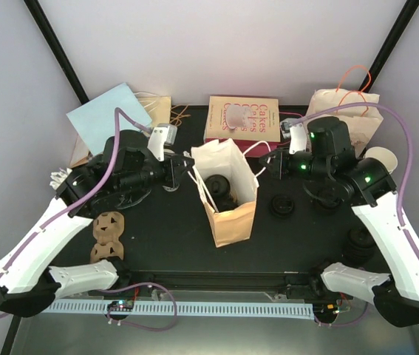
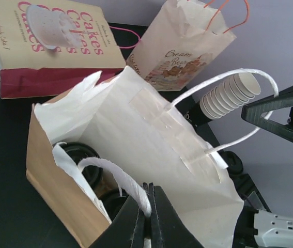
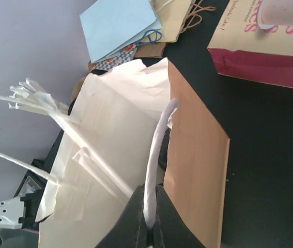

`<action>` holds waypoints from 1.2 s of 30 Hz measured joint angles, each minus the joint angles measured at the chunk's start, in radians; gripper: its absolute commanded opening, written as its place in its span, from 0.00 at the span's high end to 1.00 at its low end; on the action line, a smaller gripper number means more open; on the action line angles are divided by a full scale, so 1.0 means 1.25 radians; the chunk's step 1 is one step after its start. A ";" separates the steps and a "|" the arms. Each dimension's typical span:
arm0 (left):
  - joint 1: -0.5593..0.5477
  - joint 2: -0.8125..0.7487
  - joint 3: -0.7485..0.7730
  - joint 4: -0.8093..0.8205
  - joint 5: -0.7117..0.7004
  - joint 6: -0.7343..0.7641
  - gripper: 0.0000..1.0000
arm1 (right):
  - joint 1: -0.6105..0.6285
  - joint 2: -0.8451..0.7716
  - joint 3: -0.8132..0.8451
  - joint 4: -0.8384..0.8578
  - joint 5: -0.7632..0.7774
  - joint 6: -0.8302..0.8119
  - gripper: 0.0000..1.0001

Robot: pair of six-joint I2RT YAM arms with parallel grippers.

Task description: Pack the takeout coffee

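Note:
A brown paper bag (image 1: 231, 214) with a white lining stands open at the middle of the table. My left gripper (image 1: 187, 167) is at its left rim, shut on a white twisted paper handle (image 2: 116, 178). In the left wrist view that handle runs down between the closed jaws of the left gripper (image 2: 150, 207). My right gripper (image 1: 262, 168) is shut on the opposite handle (image 3: 156, 150), pinched at the tips of the right gripper (image 3: 150, 223). Round black lids (image 2: 80, 154) show deep inside the bag. The takeout coffee's cream cup is hidden by the bag walls.
A "Cakes" paper bag lies behind the bag. A blue bag (image 1: 109, 115) sits back left, a printed cream bag (image 1: 342, 103) back right. A stack of cream cups (image 1: 381, 158) lies at the right. Loose black lids (image 1: 283, 205) and a brown pulp carrier (image 1: 108, 235) lie on the table.

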 measured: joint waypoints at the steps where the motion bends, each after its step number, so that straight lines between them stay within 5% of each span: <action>1: 0.011 0.000 0.000 -0.003 0.006 0.005 0.98 | 0.000 0.004 0.000 0.007 -0.005 0.000 0.99; 24: 0.235 0.089 0.000 -0.004 0.178 0.126 0.98 | 0.004 0.132 0.009 0.093 -0.019 -0.031 0.99; 26: 0.248 0.099 0.000 -0.002 0.189 0.133 0.98 | 0.004 0.142 0.017 0.097 -0.018 -0.033 0.85; 27: 0.253 0.103 0.000 -0.002 0.193 0.135 0.94 | 0.004 0.146 0.021 0.098 -0.018 -0.035 0.66; 29: 0.260 0.113 0.000 -0.001 0.203 0.142 0.69 | 0.004 0.154 0.024 0.103 -0.014 -0.040 0.37; 31: 0.263 0.120 0.000 0.000 0.214 0.153 0.51 | 0.004 0.156 0.024 0.103 -0.008 -0.042 0.32; 36: 0.266 0.117 0.001 0.001 0.224 0.170 0.25 | 0.004 0.155 0.024 0.102 0.032 -0.060 0.12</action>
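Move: The takeout bag stands open between the hands, each closed on one of its white handles. Its middle lies about 10 cm right of the left hand and 4 cm back, and about 9 cm left of the right hand and 5 cm back, some 17 cm below both. The cup stack is roughly 6 cm left and 5 cm ahead of the left hand. From the right hand, the cake box lies about 22 cm ahead and 6 cm left, a loose black lid 8 cm right and 3 cm back. The bag's two handles, still pinched at first, are carried forward and eased down: the left hand goes about 7 cm forward, sinking some 4 cm and drifting a little left, while the right goes about 6 cm forward and 3 cm left, sinking slightly. As both come to the end of the reach, their fingers open wide and let the handles go, the wrists hardly turning. ##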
